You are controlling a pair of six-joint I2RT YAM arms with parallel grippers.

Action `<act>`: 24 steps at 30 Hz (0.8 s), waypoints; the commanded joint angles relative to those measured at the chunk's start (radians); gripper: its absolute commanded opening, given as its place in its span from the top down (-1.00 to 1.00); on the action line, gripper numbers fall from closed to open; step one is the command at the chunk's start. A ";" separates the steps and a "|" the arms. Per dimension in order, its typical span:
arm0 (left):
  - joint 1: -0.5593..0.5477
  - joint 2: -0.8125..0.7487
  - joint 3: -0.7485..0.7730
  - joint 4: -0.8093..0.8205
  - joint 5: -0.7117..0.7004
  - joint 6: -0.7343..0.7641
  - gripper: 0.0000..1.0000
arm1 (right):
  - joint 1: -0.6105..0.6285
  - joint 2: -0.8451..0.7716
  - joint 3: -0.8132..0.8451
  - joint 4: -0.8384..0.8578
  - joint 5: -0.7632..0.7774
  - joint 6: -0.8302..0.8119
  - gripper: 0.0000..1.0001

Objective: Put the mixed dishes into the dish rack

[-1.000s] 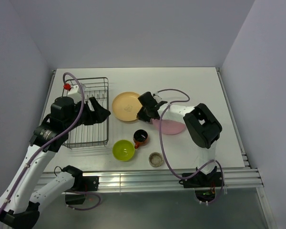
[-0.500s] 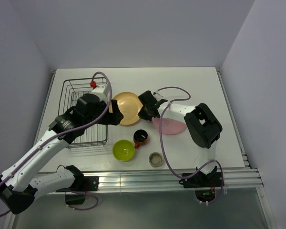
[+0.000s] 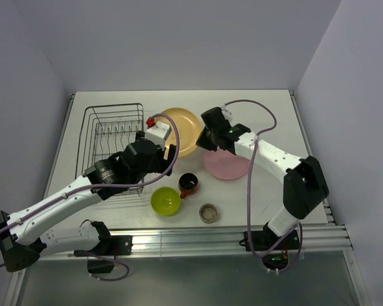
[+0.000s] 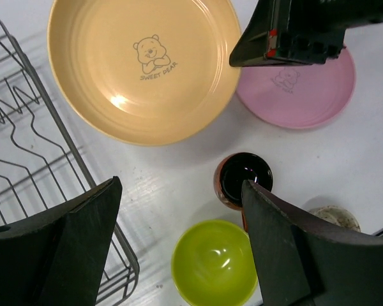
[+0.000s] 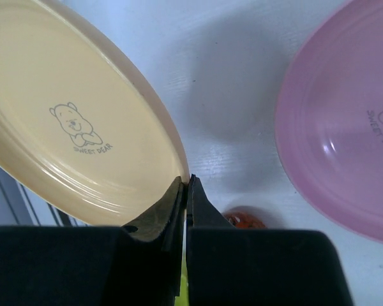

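My right gripper [image 3: 206, 139] is shut on the right rim of the yellow-orange plate [image 3: 179, 129] and holds it tilted above the table; the pinch shows in the right wrist view [image 5: 187, 185]. The pink plate [image 3: 227, 166] lies flat to its right. The red-orange mug [image 3: 189, 183], lime-green bowl [image 3: 165, 200] and grey-beige cup [image 3: 209, 213] stand near the front. My left gripper [image 3: 168, 155] is open and empty, hovering between the rack and the yellow-orange plate. The black wire dish rack [image 3: 113, 145] stands at the left, with no dishes in it.
The rack's wires [image 4: 25, 146] lie at the left of the left wrist view, close to the left finger. The right arm's purple cable [image 3: 255, 146] loops over the pink plate. Walls close in the table at the back and sides.
My right gripper has lifted the yellow-orange plate and carried it back and right. My left arm has swung right from over the rack to between it and the plate.
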 commanded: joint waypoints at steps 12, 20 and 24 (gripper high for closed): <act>-0.197 0.004 -0.029 0.113 -0.062 0.288 -0.66 | -0.021 -0.171 0.123 -0.226 -0.254 -0.219 1.00; -0.272 0.053 -0.012 0.046 -0.041 0.322 -0.66 | -0.026 -0.185 0.126 -0.283 -0.337 -0.259 1.00; -0.306 0.128 -0.005 -0.006 -0.128 0.316 -0.65 | -0.026 -0.201 0.129 -0.317 -0.345 -0.265 1.00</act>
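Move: Some 9 cm ahead of the left hand, 2 cm to its right and 11 cm below it hangs the middle of the yellow plate. The mug stands about 4 cm back, 6 cm right and 20 cm below the left hand, the green bowl 12 cm back, 4 cm left and 21 cm down. From the right hand, already holding the plate's rim, the left gripper is about 11 cm left, 4 cm back and 11 cm higher; the pink plate lies 3 cm ahead, 12 cm right, 12 cm below. Bringing the yellow plate back under the left gripper, the right hand keeps its rim pinch, rises about 5 cm while drawing back some 7 cm, and turns counter-clockwise. The left hand, fingers staying wide open, swings back and right about 5 cm each, turning some 20 degrees clockwise with its left side rising, then sinks late towards the plate's near right part. ##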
